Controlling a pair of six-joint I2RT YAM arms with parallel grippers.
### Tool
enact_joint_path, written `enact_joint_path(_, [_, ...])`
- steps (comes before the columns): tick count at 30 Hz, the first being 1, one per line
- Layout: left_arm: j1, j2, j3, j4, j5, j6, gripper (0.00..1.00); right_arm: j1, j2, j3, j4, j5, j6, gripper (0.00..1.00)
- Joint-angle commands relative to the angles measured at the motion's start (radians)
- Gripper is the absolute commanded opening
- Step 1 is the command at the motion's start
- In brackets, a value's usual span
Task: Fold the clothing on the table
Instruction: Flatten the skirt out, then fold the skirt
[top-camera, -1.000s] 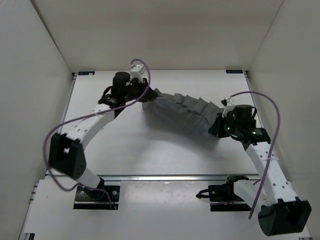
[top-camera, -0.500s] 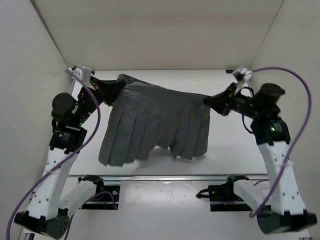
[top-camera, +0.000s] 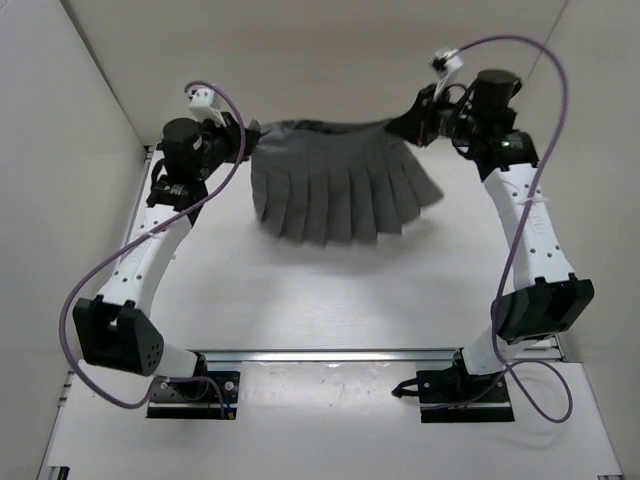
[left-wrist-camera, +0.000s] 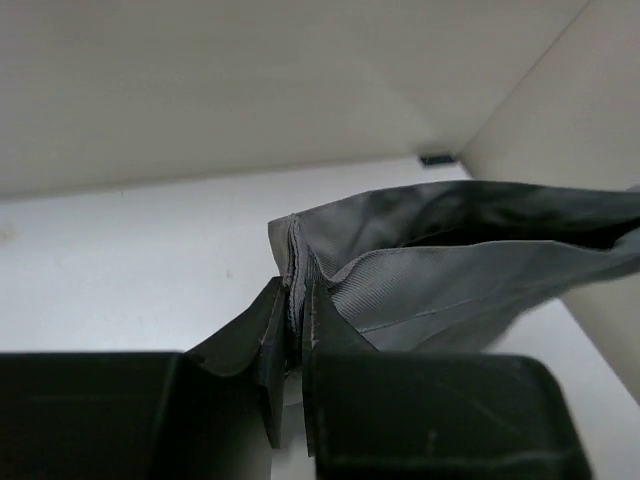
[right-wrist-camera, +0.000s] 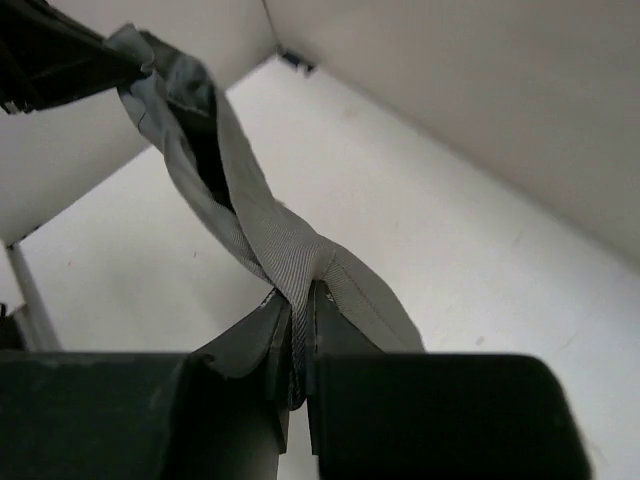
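Note:
The clothing (top-camera: 340, 185) is a dark grey pleated garment, held up by its top edge at the far side of the table (top-camera: 300, 290), its pleats hanging down and fanning out. My left gripper (top-camera: 248, 135) is shut on the garment's left top corner (left-wrist-camera: 300, 260). My right gripper (top-camera: 400, 125) is shut on the right top corner (right-wrist-camera: 300, 285). Between the two grips the waistband (top-camera: 325, 126) runs stretched and nearly level. In the right wrist view the band twists away toward the left gripper (right-wrist-camera: 110, 55). The hem hangs low over the table; contact cannot be told.
Light walls close in the table on the left (top-camera: 60, 200), back (top-camera: 320, 70) and right (top-camera: 590, 150). A metal rail (top-camera: 330, 354) runs along the near edge, with the two arm bases (top-camera: 195, 390) (top-camera: 455, 390) in front of it. Small black brackets sit at the far corners (left-wrist-camera: 436, 158).
Both grippers have carried the garment from the table's middle to its far side and lifted it. It went from a bunched strip to a spread, hanging fan.

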Motion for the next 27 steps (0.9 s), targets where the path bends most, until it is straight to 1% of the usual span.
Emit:
enact_joint_path(1, [0.013, -0.137, 0.059, 0.053, -0.023, 0.031, 0.0, -0.028, -0.041, 0.187, -0.031, -0.028, -0.065, 0.0])
enact_joint_path(2, [0.006, -0.147, 0.033, 0.071, -0.03, 0.028, 0.0, -0.043, -0.047, 0.172, -0.032, -0.043, -0.059, 0.0])
enact_joint_path(3, [0.001, -0.182, -0.03, 0.094, -0.038, 0.022, 0.0, -0.059, -0.048, 0.117, -0.022, -0.043, -0.068, 0.0])
enact_joint_path(5, [-0.008, -0.233, -0.172, 0.128, -0.055, 0.006, 0.0, -0.067, -0.106, -0.022, 0.029, -0.046, -0.066, 0.0])
enact_joint_path(6, [-0.014, -0.246, -0.211, 0.154, -0.058, -0.001, 0.0, -0.067, -0.135, -0.122, 0.062, -0.045, -0.06, 0.0])
enact_joint_path(7, [-0.02, -0.272, -0.283, 0.18, -0.053, -0.018, 0.0, -0.065, -0.169, -0.237, 0.102, -0.036, -0.056, 0.0])
enact_joint_path(8, [-0.023, -0.293, -0.353, 0.184, -0.058, -0.034, 0.0, -0.065, -0.184, -0.298, 0.139, -0.014, -0.053, 0.0])
enact_joint_path(9, [-0.033, -0.304, -0.389, 0.184, -0.064, -0.041, 0.0, -0.051, -0.223, -0.411, 0.153, 0.009, -0.054, 0.0])
enact_joint_path(10, [-0.045, -0.33, -0.462, 0.196, -0.061, -0.06, 0.0, -0.033, -0.241, -0.54, 0.191, 0.019, -0.021, 0.0])
enact_joint_path(11, [-0.054, -0.364, -0.539, 0.194, -0.082, -0.092, 0.0, -0.012, -0.284, -0.601, 0.219, 0.065, -0.002, 0.0])
enact_joint_path(12, [-0.075, -0.4, -0.62, 0.185, -0.104, -0.13, 0.0, -0.001, -0.336, -0.724, 0.25, 0.096, 0.01, 0.0])
enact_joint_path(14, [-0.135, -0.469, -0.722, 0.129, -0.136, -0.159, 0.0, 0.074, -0.421, -0.932, 0.264, 0.16, 0.03, 0.0])
enact_joint_path(15, [-0.184, -0.524, -0.781, 0.107, -0.157, -0.182, 0.0, 0.091, -0.474, -0.971, 0.241, 0.196, 0.032, 0.0])
enact_joint_path(16, [-0.236, -0.552, -0.808, 0.063, -0.186, -0.195, 0.0, 0.129, -0.523, -1.038, 0.232, 0.208, 0.044, 0.0])
enact_joint_path(17, [-0.244, -0.621, -0.863, 0.006, -0.199, -0.231, 0.0, 0.162, -0.553, -1.096, 0.197, 0.217, 0.064, 0.0])
enact_joint_path(18, [-0.252, -0.697, -0.912, -0.022, -0.184, -0.267, 0.0, 0.173, -0.603, -1.12, 0.152, 0.223, 0.087, 0.0])
enact_joint_path(19, [-0.235, -0.785, -0.937, -0.067, -0.17, -0.288, 0.0, 0.183, -0.666, -1.167, 0.131, 0.204, 0.107, 0.0])
enact_joint_path(20, [-0.226, -0.824, -0.976, -0.112, -0.141, -0.305, 0.0, 0.183, -0.701, -1.211, 0.097, 0.191, 0.119, 0.0])
enact_joint_path(21, [-0.211, -0.895, -1.001, -0.14, -0.138, -0.317, 0.0, 0.177, -0.768, -1.233, 0.092, 0.158, 0.144, 0.0])
enact_joint_path(23, [-0.194, -0.957, -1.018, -0.174, -0.119, -0.325, 0.0, 0.138, -0.861, -1.287, 0.09, 0.101, 0.152, 0.0])
enact_joint_path(24, [-0.194, -0.967, -1.017, -0.166, -0.108, -0.325, 0.0, 0.11, -0.869, -1.285, 0.089, 0.075, 0.156, 0.0])
enact_joint_path(25, [-0.195, -0.938, -1.003, -0.157, -0.108, -0.318, 0.0, 0.095, -0.861, -1.275, 0.087, 0.053, 0.152, 0.0])
enact_joint_path(27, [-0.204, -0.872, -0.994, -0.064, -0.082, -0.313, 0.0, 0.044, -0.796, -1.237, 0.132, 0.033, 0.148, 0.0])
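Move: Both grippers already hold the skirt's waist, stretched between them high over the far table. They are taking it to the bare near table midway between the arms: from the left hand about 25 cm back, 13 right and 31 below; from the right hand some 23 back, 14 left and 35 below. The pleated hem hangs 12 back, 16 right, 20 below the left hand. The front rail runs 37 cm straight back of that hand, 31 below. Keep both grippers shut on the waist and flick it: lift both hands about 7 cm, fingertips tipping up, then sweep them down and back towards the front rail, ending some 23 cm nearer the bases, fingertips tipping down past where they began. Ease up a couple of centimetres at the bottom, both hands still holding the cloth taut above the table. ##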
